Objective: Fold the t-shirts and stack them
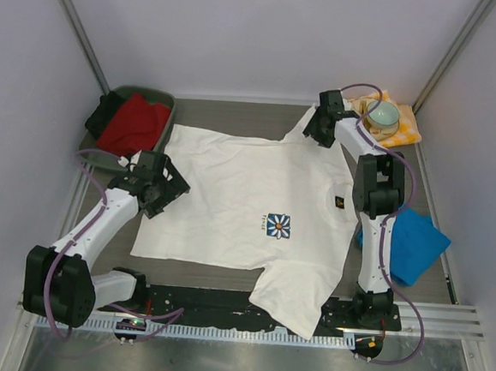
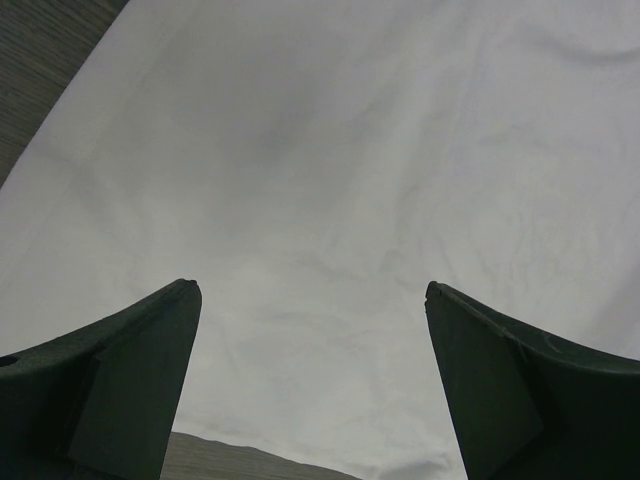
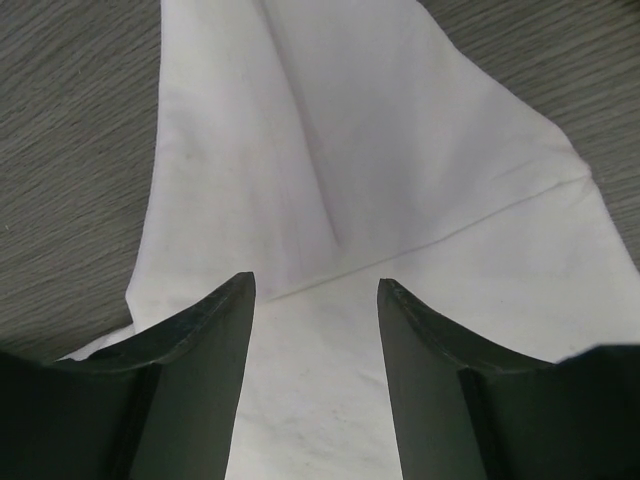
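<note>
A white t-shirt (image 1: pixel 231 184) with a blue daisy print (image 1: pixel 278 226) lies spread flat across the table, one sleeve hanging over the near edge. A bright blue t-shirt (image 1: pixel 417 242) lies folded to the right, beside the right arm. My left gripper (image 1: pixel 160 189) hovers over the white shirt's left edge; in the left wrist view it (image 2: pixel 310 290) stands wide open above smooth white cloth (image 2: pixel 330 180). My right gripper (image 1: pixel 320 122) is at the far right sleeve; in the right wrist view its jaws (image 3: pixel 315 285) stand apart over the sleeve (image 3: pixel 330 150), with flat cloth showing between them.
A red cloth (image 1: pixel 132 123) fills a dark tray (image 1: pixel 163 101) at the back left. At the back right, a pale bowl (image 1: pixel 382 117) sits on a yellow checked napkin (image 1: pixel 404 131). Walls enclose the table on three sides.
</note>
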You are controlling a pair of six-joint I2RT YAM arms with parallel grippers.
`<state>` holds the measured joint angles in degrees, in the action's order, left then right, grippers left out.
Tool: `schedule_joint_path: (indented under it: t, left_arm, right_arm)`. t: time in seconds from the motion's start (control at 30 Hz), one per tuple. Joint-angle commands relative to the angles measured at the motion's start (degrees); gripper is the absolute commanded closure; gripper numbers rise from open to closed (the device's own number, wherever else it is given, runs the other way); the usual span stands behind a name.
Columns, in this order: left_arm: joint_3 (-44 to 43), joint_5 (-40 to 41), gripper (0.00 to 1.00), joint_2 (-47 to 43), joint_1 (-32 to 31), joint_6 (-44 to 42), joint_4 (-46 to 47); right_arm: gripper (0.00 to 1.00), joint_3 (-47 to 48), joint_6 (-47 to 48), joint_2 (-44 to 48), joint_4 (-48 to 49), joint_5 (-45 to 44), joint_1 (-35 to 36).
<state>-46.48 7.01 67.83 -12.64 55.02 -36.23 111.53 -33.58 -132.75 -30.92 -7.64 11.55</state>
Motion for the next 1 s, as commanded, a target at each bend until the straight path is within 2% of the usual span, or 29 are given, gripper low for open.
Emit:
schedule_joint_path:
  t: [0.0, 0.1, 0.43, 0.63, 0.8, 0.93, 0.97]
  left_arm:
    - [-1.60, 0.46, 0.00, 0.11, -0.10, -0.88, 1.86]
    - [-1.51, 0.73, 0.00, 0.19, -0.01, -1.06, 1.77]
    - [-1.42, 0.90, 0.00, -0.07, 0.25, -1.50, 1.34]
    - [-1.16, 0.73, 0.00, -0.16, 0.51, -1.68, 1.51]
    - [-1.07, 0.47, 0.00, 0.02, 0.52, -1.59, 1.77]
    - [-0.98, 0.38, 0.00, -0.07, 0.52, -1.59, 1.77]
    - [-0.98, 0.38, 0.00, -0.07, 0.52, -1.59, 1.69]
  right_arm:
    - [0.44, 0.89, -1.48, 0.30, 1.56, -0.45, -0.04]
    - [0.51, 1.24, -1.92, -0.40, 1.74, 0.08, -0.04]
    - [0.53, 3.08, -2.19, -2.69, 1.65, 0.34, -0.13]
    - [0.74, 3.26, -2.72, -3.22, 1.82, 0.96, -0.21]
    - [0.81, 3.35, -2.54, -2.69, 1.82, 0.52, -0.13]
    - [0.99, 3.61, -2.45, -2.16, 1.74, 0.43, -0.13]
    - [0.99, 3.70, -2.36, -1.99, 1.91, 0.52, -0.04]
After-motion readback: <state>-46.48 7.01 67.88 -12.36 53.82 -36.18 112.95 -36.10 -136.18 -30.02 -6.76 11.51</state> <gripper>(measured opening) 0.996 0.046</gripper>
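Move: The white t-shirt's far sleeve, where a crease meets the seam at its root, lies almost straight under the right hand, about 1 cm ahead and 2 cm below. The bowl on its plate is roughly 19 cm to the right and 10 cm farther out; the shirt's small black patch is some 20 cm back and 8 cm right, its flower print about 28 cm back and 9 cm left. From the left hand that sleeve spot lies about 24 cm ahead and 41 cm right. The crease at the root of the t-shirt's far sleeve is what the right hand goes down onto, sinking about 2 cm nearly straight with the wrist hardly turning. Its fingers, a little over half open at first, narrow on the way and then close almost fully on the cloth, pinching the crease between the tips. ##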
